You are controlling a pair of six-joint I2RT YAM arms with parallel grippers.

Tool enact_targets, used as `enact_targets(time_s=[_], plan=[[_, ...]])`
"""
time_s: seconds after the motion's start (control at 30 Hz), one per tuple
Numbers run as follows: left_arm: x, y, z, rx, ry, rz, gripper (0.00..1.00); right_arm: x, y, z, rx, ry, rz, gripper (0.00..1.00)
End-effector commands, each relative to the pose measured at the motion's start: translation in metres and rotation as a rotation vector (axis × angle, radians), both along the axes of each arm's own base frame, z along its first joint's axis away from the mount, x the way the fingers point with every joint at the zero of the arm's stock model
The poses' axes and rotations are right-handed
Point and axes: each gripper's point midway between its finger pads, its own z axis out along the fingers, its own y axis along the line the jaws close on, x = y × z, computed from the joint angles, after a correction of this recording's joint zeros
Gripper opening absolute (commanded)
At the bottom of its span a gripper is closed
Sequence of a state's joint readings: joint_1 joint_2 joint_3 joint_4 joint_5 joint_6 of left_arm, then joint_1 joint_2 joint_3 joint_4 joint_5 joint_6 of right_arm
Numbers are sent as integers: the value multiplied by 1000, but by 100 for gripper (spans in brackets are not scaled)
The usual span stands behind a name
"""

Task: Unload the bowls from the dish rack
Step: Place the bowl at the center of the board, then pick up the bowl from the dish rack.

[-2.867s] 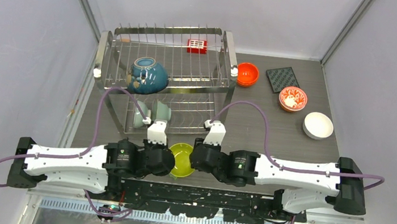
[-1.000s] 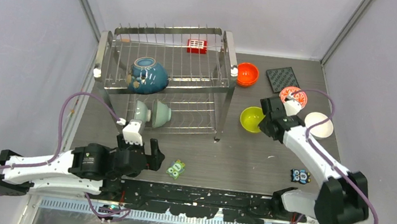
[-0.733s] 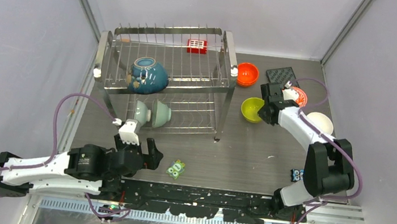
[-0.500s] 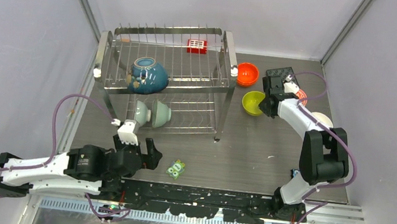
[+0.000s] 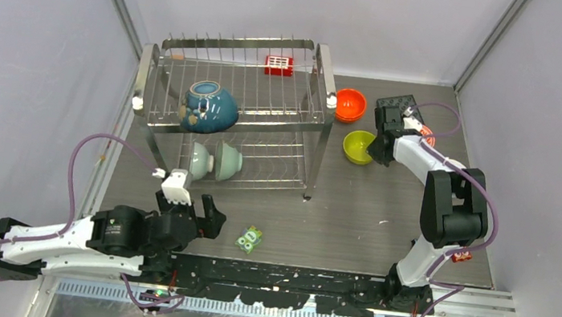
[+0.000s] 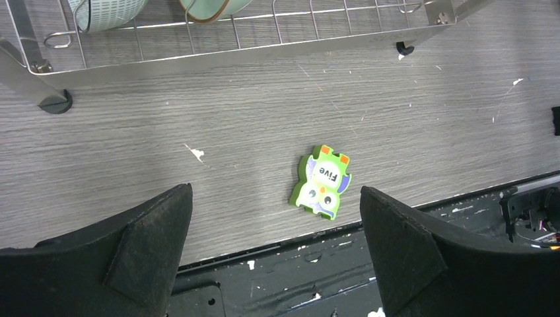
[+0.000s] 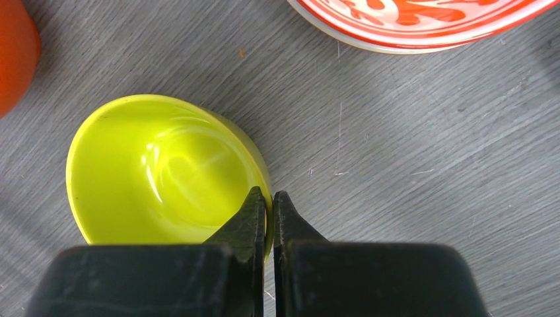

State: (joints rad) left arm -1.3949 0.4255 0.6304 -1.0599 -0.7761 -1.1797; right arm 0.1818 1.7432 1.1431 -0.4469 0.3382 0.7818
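The steel wire dish rack (image 5: 314, 90) stands at the back left. A dark teal-blue bowl (image 5: 210, 107) lies on its upper tier, and two pale green bowls (image 5: 197, 156) (image 5: 227, 158) stand on edge on the lower tier. Right of the rack, my right gripper (image 5: 378, 149) (image 7: 269, 201) is shut on the rim of the yellow-green bowl (image 5: 358, 146) (image 7: 158, 172), which is tilted just over the table beside the orange bowl (image 5: 351, 105). My left gripper (image 5: 210, 216) (image 6: 274, 193) hangs open and empty near the front edge, in front of the rack.
A white bowl with red flowers (image 7: 422, 16) sits just beyond the yellow-green one, mostly behind the right arm from above. A dark square mat (image 5: 394, 104) lies at the back right. A green owl block (image 5: 250, 239) (image 6: 321, 181) lies by the left gripper.
The right arm carried the yellow-green bowl farther back, to just below the orange bowl. The left arm moved slightly to the left, and its gripper opened.
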Motion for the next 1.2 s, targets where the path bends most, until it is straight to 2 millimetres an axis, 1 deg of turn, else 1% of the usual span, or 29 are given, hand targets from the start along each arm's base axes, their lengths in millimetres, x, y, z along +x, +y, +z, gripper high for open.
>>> enact_targets(time_s=[0.0, 0.07, 0.17, 0.33, 0.4, 0.57, 0.67, 0.7, 0.8, 0.93, 1.0, 1.07, 1.17], plan=[[5, 5, 4, -10, -25, 41, 99, 19, 3, 15, 10, -63, 14, 5], [5, 6, 4, -4, -26, 41, 99, 17, 4, 12, 11, -54, 21, 14], [6, 7, 5, 3, -26, 44, 99, 14, 4, 10, 13, -47, 27, 25], [6, 8, 9, 0, -26, 47, 99, 13, 4, 14, 16, -52, 32, 37], [6, 10, 11, 4, -28, 48, 99, 12, 4, 18, 18, -57, 33, 43], [6, 16, 15, 29, -31, 48, 99, 9, -2, 36, -11, -80, 39, 52], [5, 22, 18, 47, -34, 51, 99, 6, -3, 57, -16, -119, 44, 59], [6, 24, 20, 49, -37, 54, 99, 4, -3, 71, -13, -149, 46, 62], [6, 31, 25, 51, -41, 62, 100, -4, -5, 103, -4, -209, 53, 69], [5, 35, 31, 23, -38, 73, 100, -25, -5, 149, 17, -295, 70, 74], [3, 34, 32, 14, -30, 67, 100, -40, -6, 171, 31, -346, 78, 76], [2, 28, 34, 19, -25, 38, 100, -56, -5, 188, 48, -378, 95, 78], [-2, 10, 38, 84, -15, -43, 100, -79, -1, 209, 93, -444, 118, 78]])
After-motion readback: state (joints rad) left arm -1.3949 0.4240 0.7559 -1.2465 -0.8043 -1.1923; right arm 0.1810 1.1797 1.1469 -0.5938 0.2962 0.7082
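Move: The yellow-green bowl is already at table level, its near right rim still pinched in the right fingers; its middle lies about 5 cm left, 3 cm ahead and 3 cm below that hand. The stacked orange bowls stand some 14 cm ahead and 9 cm left of the hand, the red-patterned bowl about 7 cm ahead and 11 cm right. From the left hand, the yellow-green bowl lies roughly 24 cm ahead, 40 cm right and 12 cm lower. The yellow-green bowl's rim is let go: the right fingers, nearly shut on it, spread to about three quarters open while the hand stays put. Then the right hand lifts quickly some 18 cm clear of the bowl, drawing back about 5 cm as the fingertips tip up a good 20 degrees. The left hand, open and empty, drifts about 3 cm left and 2 cm up. ##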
